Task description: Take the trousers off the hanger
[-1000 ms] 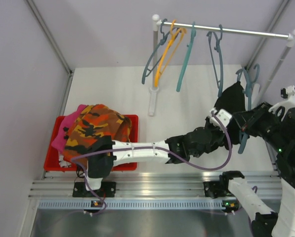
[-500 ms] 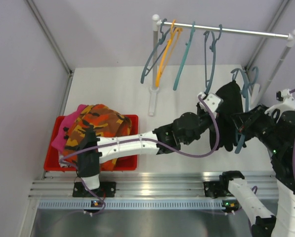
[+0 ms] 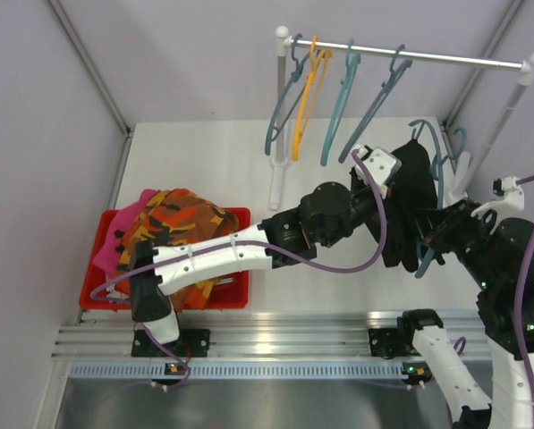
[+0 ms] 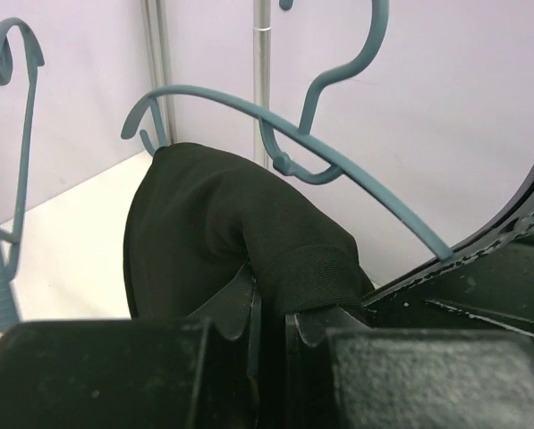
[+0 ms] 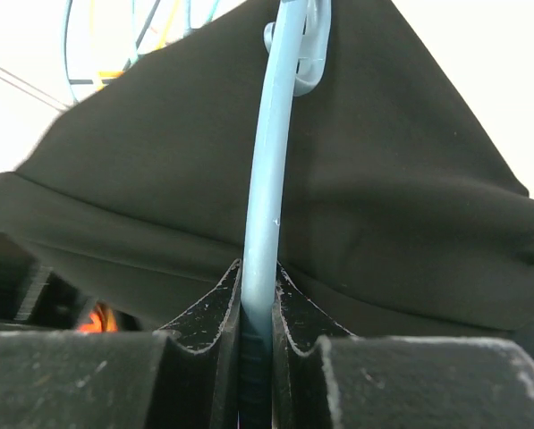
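The plain black trousers (image 3: 411, 210) hang over a teal hanger (image 3: 425, 258) at the right, below the rail. My left gripper (image 3: 397, 183) is shut on the trousers' ribbed edge (image 4: 311, 268), which runs down between its fingers. In the left wrist view the hanger's arc (image 4: 338, 165) passes above the cloth. My right gripper (image 3: 436, 235) is shut on the hanger's bar (image 5: 268, 206), with the black cloth (image 5: 410, 197) draped right behind it. Orange camouflage trousers (image 3: 173, 228) and pink trousers (image 3: 113, 243) lie heaped at the left.
A red bin (image 3: 240, 268) at the near left holds the heaped garments. A metal rail (image 3: 428, 57) on two posts carries bare teal hangers (image 3: 338, 107) and an orange hanger (image 3: 304, 89). Grey walls close in on the left and right.
My left arm has moved up, drawing the black trousers with it. The held hanger has tilted, and the bare hangers on the rail have swung.
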You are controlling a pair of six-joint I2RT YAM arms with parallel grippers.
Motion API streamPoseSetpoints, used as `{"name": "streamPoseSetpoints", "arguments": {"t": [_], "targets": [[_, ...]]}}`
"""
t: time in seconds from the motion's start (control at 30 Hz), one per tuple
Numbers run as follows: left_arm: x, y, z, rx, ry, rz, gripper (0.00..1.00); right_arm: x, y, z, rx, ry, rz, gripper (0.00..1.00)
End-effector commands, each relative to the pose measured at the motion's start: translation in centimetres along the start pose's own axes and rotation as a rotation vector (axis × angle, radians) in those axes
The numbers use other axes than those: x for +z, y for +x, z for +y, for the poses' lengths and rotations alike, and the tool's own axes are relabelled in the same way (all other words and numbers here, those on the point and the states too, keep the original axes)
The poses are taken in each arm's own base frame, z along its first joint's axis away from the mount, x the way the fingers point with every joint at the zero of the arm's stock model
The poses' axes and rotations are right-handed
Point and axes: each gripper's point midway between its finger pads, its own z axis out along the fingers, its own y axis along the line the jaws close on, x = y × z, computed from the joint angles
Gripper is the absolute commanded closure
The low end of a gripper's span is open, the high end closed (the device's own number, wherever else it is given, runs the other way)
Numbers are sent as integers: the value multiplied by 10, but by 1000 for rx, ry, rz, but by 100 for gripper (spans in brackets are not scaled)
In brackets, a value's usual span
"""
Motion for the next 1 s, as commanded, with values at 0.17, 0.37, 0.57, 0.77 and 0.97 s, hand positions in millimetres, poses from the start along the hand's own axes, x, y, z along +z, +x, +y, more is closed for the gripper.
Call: {"name": "streamPoseSetpoints", "arguments": {"t": [0.17,0.37,0.57,0.77,0.97], "targets": [[-49,-191,3,-86,60,-385,100,9,18,-28,-6,78,-18,100],[-71,-223,9,-66,69,-434,100,13,29,-41,-7,116,-3,100],[-92,-251,10,-58,90,-467,100,21,43,-57,0,171,16,100],[-107,-269,11,-59,105,-484,100,31,59,-69,33,200,38,100],[-123,-290,17,-73,91,-517,100,42,77,-76,79,197,69,100]]}}
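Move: Off to the left hand's right, about 9 cm, and 3 cm ahead at roughly its own height is the middle of the blue hanger from which it is drawing the black trousers. On the rail, the nearest grey-blue hanger is some 11 cm ahead and 4 cm left, a little higher; a teal one is 6 cm farther left of that. The trousers' middle lies roughly 7 cm ahead of the right hand and 5 cm to its left, about level. Pulling the two apart, the left hand keeps its pinch on the black cloth and climbs about 7 cm, drawing some 5 cm left away from the hanger, mostly in the second half. Meanwhile the right hand, still gripping the near end of the hanger, sinks steadily about 6.5 cm and eases 2 cm forward, both hands hardly turning. ##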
